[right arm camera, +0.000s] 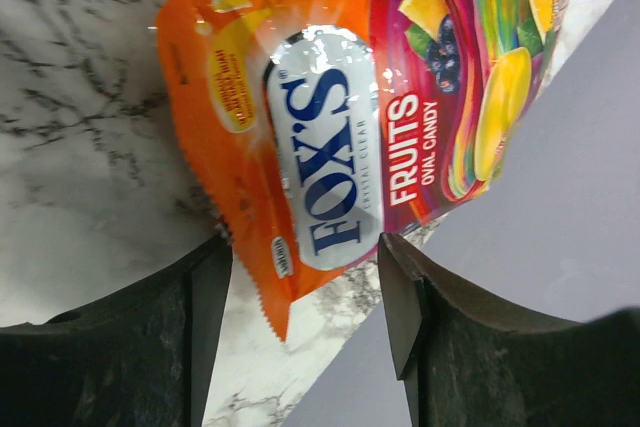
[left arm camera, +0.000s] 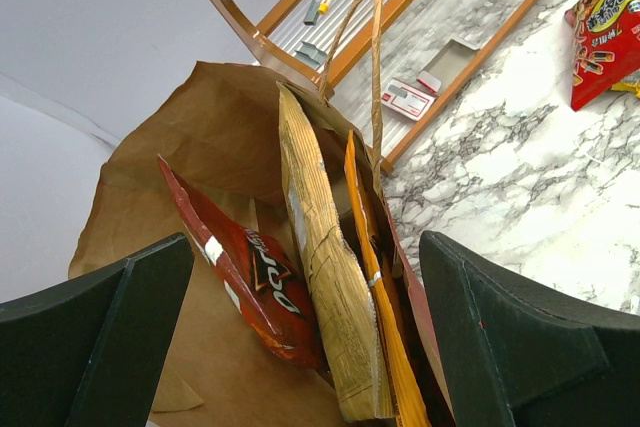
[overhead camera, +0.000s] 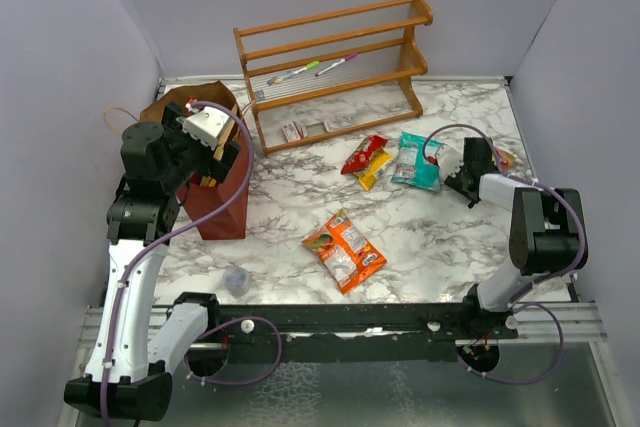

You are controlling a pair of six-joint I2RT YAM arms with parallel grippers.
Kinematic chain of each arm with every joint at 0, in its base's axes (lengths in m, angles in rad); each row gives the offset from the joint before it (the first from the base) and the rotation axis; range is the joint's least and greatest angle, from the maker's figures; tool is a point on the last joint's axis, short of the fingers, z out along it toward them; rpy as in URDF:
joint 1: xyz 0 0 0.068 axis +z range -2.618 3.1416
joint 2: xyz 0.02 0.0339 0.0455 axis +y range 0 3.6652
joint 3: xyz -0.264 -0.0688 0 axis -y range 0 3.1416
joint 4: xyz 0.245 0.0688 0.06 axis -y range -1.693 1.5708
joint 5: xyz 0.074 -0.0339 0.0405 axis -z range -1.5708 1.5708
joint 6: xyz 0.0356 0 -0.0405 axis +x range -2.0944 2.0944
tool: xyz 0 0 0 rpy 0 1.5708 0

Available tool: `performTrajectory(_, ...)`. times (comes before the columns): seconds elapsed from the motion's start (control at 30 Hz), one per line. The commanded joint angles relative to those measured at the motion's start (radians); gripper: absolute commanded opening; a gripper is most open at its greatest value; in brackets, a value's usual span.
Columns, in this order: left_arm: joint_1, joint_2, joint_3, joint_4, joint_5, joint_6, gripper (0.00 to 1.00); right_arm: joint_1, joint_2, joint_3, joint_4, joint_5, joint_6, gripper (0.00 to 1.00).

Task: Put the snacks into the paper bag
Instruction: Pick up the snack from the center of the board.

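The dark-red paper bag [overhead camera: 218, 202] stands at the left, its brown inside [left arm camera: 200, 137] open to the left wrist view. In it stand a red chip packet [left arm camera: 250, 282], a gold bag [left arm camera: 325, 277] and an orange one [left arm camera: 378, 322]. My left gripper [overhead camera: 205, 157] hangs over the bag's mouth, open and empty [left arm camera: 310, 347]. My right gripper [overhead camera: 478, 169] is open [right arm camera: 305, 317] by the right wall, its fingers on either side of the near end of an orange fruit-candy packet [right arm camera: 330, 147], which lies flat on the table. An orange packet [overhead camera: 344, 250], a red one [overhead camera: 365, 155], a yellow one [overhead camera: 372, 177] and a teal one [overhead camera: 416, 161] lie on the marble.
A wooden slatted rack [overhead camera: 335, 57] with green and pink pens stands at the back. A small clear cup [overhead camera: 236, 279] sits near the front, right of the left arm. Grey walls [right arm camera: 560, 217] close in left, back and right; the candy packet lies against the right one.
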Motion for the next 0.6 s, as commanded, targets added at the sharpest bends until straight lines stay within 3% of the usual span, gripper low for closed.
performTrajectory(0.0,0.008,-0.001,0.008,0.012,0.030,0.014,0.99,-0.017,0.071,0.003,0.067,0.031,-0.023,0.53)
performTrajectory(0.3,0.008,-0.004,0.010,0.013,0.034,0.017,0.99,-0.018,0.078,-0.027,0.095,0.013,-0.012,0.20)
performTrajectory(0.4,0.007,0.000,0.022,0.020,0.054,0.005,0.99,-0.018,0.030,-0.021,0.061,-0.013,0.006,0.03)
performTrajectory(0.57,0.008,0.020,0.063,0.036,0.115,-0.040,0.93,-0.017,-0.111,0.032,-0.130,-0.156,0.085,0.01)
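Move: The snack aimed at, the orange fruit-candy pack, lies nearly flat under the right gripper: its middle is about 6 cm ahead, 1 cm left and 1 cm below, its near corner already between the open fingers. The teal pack is some 17 cm to the right hand's left and 3 cm ahead, the yellow packet about 26 cm left and 2 cm ahead. From the left hand the candy pack lies some 56 cm right, 11 cm ahead and 32 cm lower. Dipping about 1 cm, the right gripper shuts fully, pinching the candy pack's near corner, then starts back up. ##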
